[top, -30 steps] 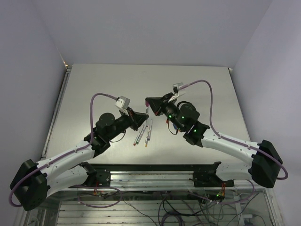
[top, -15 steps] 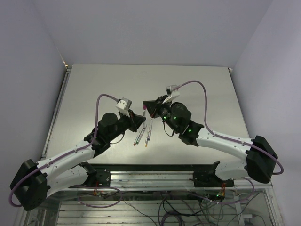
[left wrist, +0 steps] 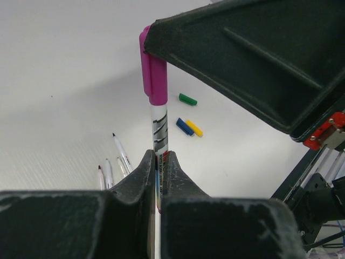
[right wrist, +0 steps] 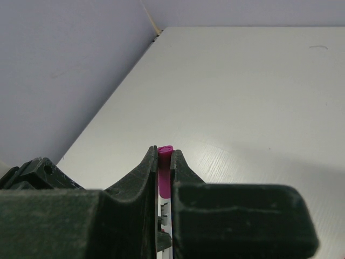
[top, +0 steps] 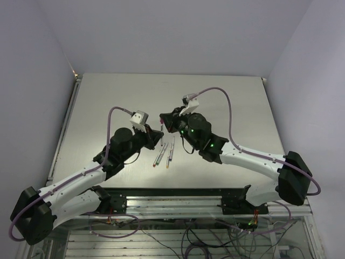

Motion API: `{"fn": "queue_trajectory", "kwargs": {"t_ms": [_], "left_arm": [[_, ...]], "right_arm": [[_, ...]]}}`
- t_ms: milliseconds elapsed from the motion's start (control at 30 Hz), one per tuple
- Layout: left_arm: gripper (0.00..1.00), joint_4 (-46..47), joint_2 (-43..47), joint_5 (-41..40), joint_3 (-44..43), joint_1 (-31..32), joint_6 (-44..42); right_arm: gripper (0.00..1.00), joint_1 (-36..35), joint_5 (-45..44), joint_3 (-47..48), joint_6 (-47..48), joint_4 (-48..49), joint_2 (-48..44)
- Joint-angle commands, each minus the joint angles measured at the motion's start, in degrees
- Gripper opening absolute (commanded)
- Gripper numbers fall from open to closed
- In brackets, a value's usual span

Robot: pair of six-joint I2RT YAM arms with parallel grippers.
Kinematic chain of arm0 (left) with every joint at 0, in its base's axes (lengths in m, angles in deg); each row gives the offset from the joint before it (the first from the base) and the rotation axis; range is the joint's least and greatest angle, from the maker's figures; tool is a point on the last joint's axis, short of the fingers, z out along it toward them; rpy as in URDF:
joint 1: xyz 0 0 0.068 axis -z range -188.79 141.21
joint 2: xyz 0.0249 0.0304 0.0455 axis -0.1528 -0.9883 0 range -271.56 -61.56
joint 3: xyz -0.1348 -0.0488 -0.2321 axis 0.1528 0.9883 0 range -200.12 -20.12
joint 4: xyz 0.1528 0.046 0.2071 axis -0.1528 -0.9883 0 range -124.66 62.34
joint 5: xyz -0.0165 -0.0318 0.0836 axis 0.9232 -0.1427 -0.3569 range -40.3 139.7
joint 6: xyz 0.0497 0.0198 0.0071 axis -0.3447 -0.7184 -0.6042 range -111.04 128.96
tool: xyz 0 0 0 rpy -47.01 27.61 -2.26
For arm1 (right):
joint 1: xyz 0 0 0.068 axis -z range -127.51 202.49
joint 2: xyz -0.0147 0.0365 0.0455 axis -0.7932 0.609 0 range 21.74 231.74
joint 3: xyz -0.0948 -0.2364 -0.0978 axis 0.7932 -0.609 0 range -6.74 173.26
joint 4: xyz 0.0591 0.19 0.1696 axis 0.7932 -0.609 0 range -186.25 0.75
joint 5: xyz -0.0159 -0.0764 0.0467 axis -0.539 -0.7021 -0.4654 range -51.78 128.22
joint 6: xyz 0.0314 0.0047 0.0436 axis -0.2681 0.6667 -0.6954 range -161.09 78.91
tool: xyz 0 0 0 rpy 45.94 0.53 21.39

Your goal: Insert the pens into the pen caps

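Observation:
My left gripper (left wrist: 159, 157) is shut on a grey-silver pen (left wrist: 159, 127) and holds it upright above the table. A magenta cap (left wrist: 153, 70) sits on the pen's top end. My right gripper (right wrist: 164, 154) is shut on that magenta cap (right wrist: 165, 164), right above the left gripper. In the top view the two grippers meet at the pen (top: 161, 127). Four uncapped pens (left wrist: 121, 152) lie on the table below. Green (left wrist: 187, 99), blue (left wrist: 184, 127) and yellow (left wrist: 194, 128) caps lie beyond them. No red cap is in view.
The loose pens (top: 165, 154) lie side by side near the table's front middle, just below the two grippers. The right gripper's black body (left wrist: 259, 59) fills the upper right of the left wrist view. The table's far left corner (right wrist: 156, 32) meets the wall.
Both grippers have shifted a little to the left together. The right wrist has swung in closer over the left gripper's pen.

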Motion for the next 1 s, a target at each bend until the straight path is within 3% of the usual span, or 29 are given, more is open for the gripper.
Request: {"fn": "queue_trajectory", "kwargs": {"t_ms": [0, 133, 233, 400, 467, 500, 600, 967], "left_arm": [[0.07, 9.6, 4.3, -4.3, -3.7, -1.2, -1.1], [0.07, 7.5, 5.9, -4.8, -2.9, -1.2, -1.1], [0.07, 6.5, 6.4, -5.3, -2.6, -1.3, -1.2], [0.07, 4.9, 5.1, -4.7, -1.8, -1.2, -1.1], [0.07, 4.3, 4.6, -4.8, -1.0, -1.2, -0.7], [0.07, 4.2, 4.4, -5.1, -0.2, -1.2, -0.4], [0.07, 3.4, 4.2, -6.8, 1.1, -1.2, 0.3], [0.07, -2.8, -0.4, -14.1, -1.0, -1.2, -0.4]], "right_arm": [[0.00, -2.2, -0.4, 2.5, 3.8, -12.0, 2.2], [0.09, -2.2, -3.5, 4.4, 6.0, -12.1, 1.3], [0.24, -2.2, -4.4, 4.6, 6.4, -11.6, 0.3], [0.66, -2.2, -6.0, 4.2, 5.7, -10.6, -2.7], [0.95, -2.2, -6.2, 3.8, 6.0, -9.8, -4.7], [0.99, -2.2, -6.6, 3.5, 6.1, -9.5, -5.7], [1.00, -2.2, -10.5, 3.2, 5.8, -10.5, -8.4], [1.00, -2.0, -30.4, 9.2, -2.7, -28.8, -9.6]]}}
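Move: The magenta cap already sits on the upright pen, still pinched in the right fingertips with its middle about 1 cm below the right hand point; the pen's barrel, in the left grip, is some 6 cm below that point and 1 cm back. From the left hand the cap is about 6 cm up and 1 cm ahead. Four loose pens lie about 20 cm below the left hand, 4 cm ahead and 2 cm right. From the right hand the red cap is roughly 12 cm ahead, 14 cm right and 26 cm down. Open the right gripper wide to let go of the magenta cap, after a small rise and dip, then back it off about 8 cm to the right and 5 cm up, turning some 20 degrees clockwise. Keep the left gripper shut on the pen's barrel: lift it about 4 cm, lower it again, and bring it 3 cm left and 2 cm forward. ##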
